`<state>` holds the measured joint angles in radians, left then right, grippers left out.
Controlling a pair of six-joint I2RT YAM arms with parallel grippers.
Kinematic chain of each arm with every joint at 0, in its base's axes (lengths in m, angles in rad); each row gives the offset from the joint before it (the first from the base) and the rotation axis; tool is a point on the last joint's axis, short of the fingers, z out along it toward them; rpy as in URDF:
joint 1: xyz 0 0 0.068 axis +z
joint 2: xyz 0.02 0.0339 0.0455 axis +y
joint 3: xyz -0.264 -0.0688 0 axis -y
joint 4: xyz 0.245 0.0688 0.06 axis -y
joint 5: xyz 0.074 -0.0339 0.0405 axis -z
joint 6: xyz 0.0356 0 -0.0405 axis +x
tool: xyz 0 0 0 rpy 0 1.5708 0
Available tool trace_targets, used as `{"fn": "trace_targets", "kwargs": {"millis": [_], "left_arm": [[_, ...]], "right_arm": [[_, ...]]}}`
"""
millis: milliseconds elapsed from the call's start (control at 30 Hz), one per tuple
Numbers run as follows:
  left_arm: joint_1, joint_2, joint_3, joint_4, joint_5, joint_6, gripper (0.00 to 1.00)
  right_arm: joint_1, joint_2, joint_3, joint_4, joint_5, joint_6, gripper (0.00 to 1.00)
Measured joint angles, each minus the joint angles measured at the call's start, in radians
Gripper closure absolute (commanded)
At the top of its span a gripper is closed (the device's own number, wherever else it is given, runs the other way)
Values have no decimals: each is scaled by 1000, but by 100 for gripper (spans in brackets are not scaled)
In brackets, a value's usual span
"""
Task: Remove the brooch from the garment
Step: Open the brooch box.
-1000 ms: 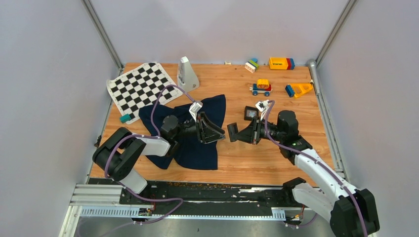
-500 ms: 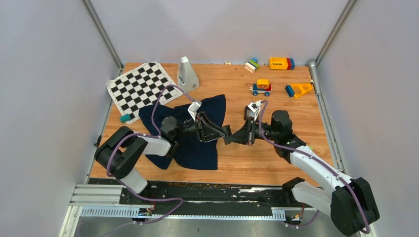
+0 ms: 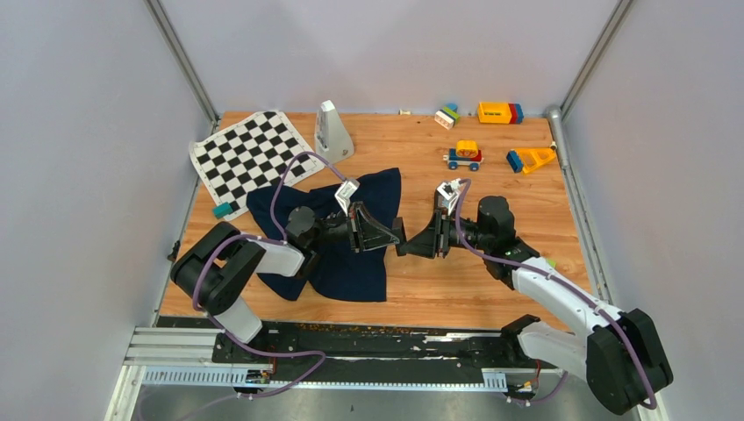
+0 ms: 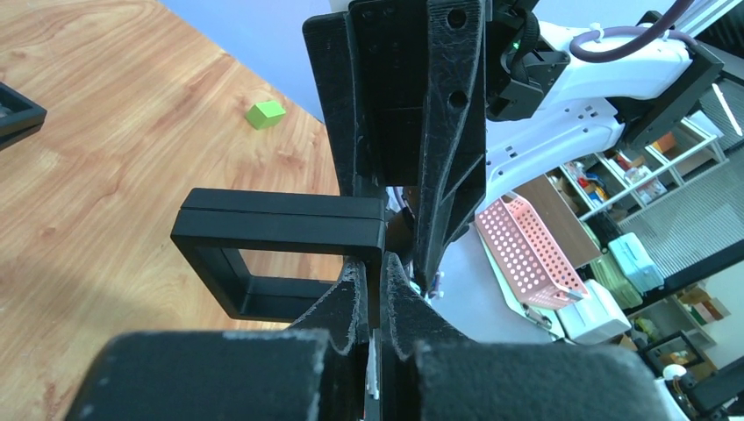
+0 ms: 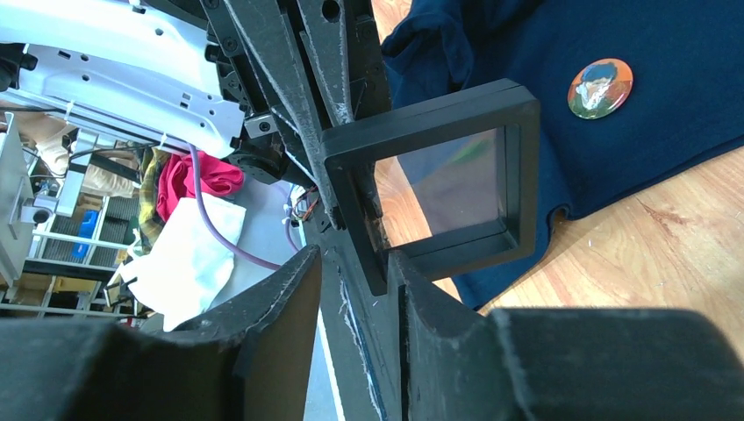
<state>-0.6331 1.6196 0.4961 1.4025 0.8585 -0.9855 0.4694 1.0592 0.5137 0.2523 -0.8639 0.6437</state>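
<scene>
The dark navy garment lies spread on the wooden table under my left arm. The brooch, a round orange-and-green badge, sits pinned on the garment; the top view does not show it. A black square frame with a clear window hangs between the two grippers above the garment's right edge. My left gripper is shut on one side of the frame. Facing it, my right gripper stands open, its fingers either side of the frame's near corner. In the top view the left gripper and right gripper meet tip to tip.
A black-and-white chequered mat lies at the back left, a grey pyramid-shaped object beside it. Toy blocks, a toy car and an orange-and-blue piece sit at the back right. A teal block and a green cube lie near the sides.
My right arm carried the black frame leftward to the left gripper. The left gripper closed on the frame, and the right gripper's jaws came apart.
</scene>
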Motion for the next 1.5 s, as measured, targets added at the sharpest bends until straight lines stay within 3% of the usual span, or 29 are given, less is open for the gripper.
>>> {"fn": "trace_targets", "kwargs": {"millis": [233, 400, 833, 1367, 1500], "left_arm": [[0, 29, 1, 34, 23, -27, 100], [8, 69, 22, 56, 68, -88, 100], [4, 84, 60, 96, 88, -166, 100], [19, 93, 59, 82, 79, -166, 100], [27, 128, 59, 81, 85, -180, 100]], "right_arm": [[23, 5, 12, -24, 22, -21, 75], [48, 25, 35, -49, 43, -61, 100], [43, -113, 16, -132, 122, -92, 100], [-100, -125, -32, -58, 23, 38, 100], [-101, -80, -32, -53, 27, 47, 85]]}}
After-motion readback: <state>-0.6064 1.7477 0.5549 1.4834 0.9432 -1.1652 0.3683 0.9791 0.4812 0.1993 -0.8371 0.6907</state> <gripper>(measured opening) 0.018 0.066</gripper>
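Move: Between the two facing grippers is the closed brooch box, clamped by the left fingers; its middle lies about 3 cm ahead of the left fingertips, 1 cm to their right and 2 cm lower. From the right hand, its middle is roughly 3 cm ahead, 1 cm left and 2 cm down. On the table some 18 cm below the right hand, a second black frame lies about 25 cm ahead and 13 cm right, the garment's middle 14 cm ahead and 17 cm left. Closing its part-open fingers on the near edge of the box's right-hand half after edging about 1 cm left, the right hand then pulls away to the right by some 3.5 cm, rising about 2 cm, easing forward and sinking again near the end. The left hand keeps its pinch on the other half, bobbing a centimetre or so and turning roughly 10 degrees. ##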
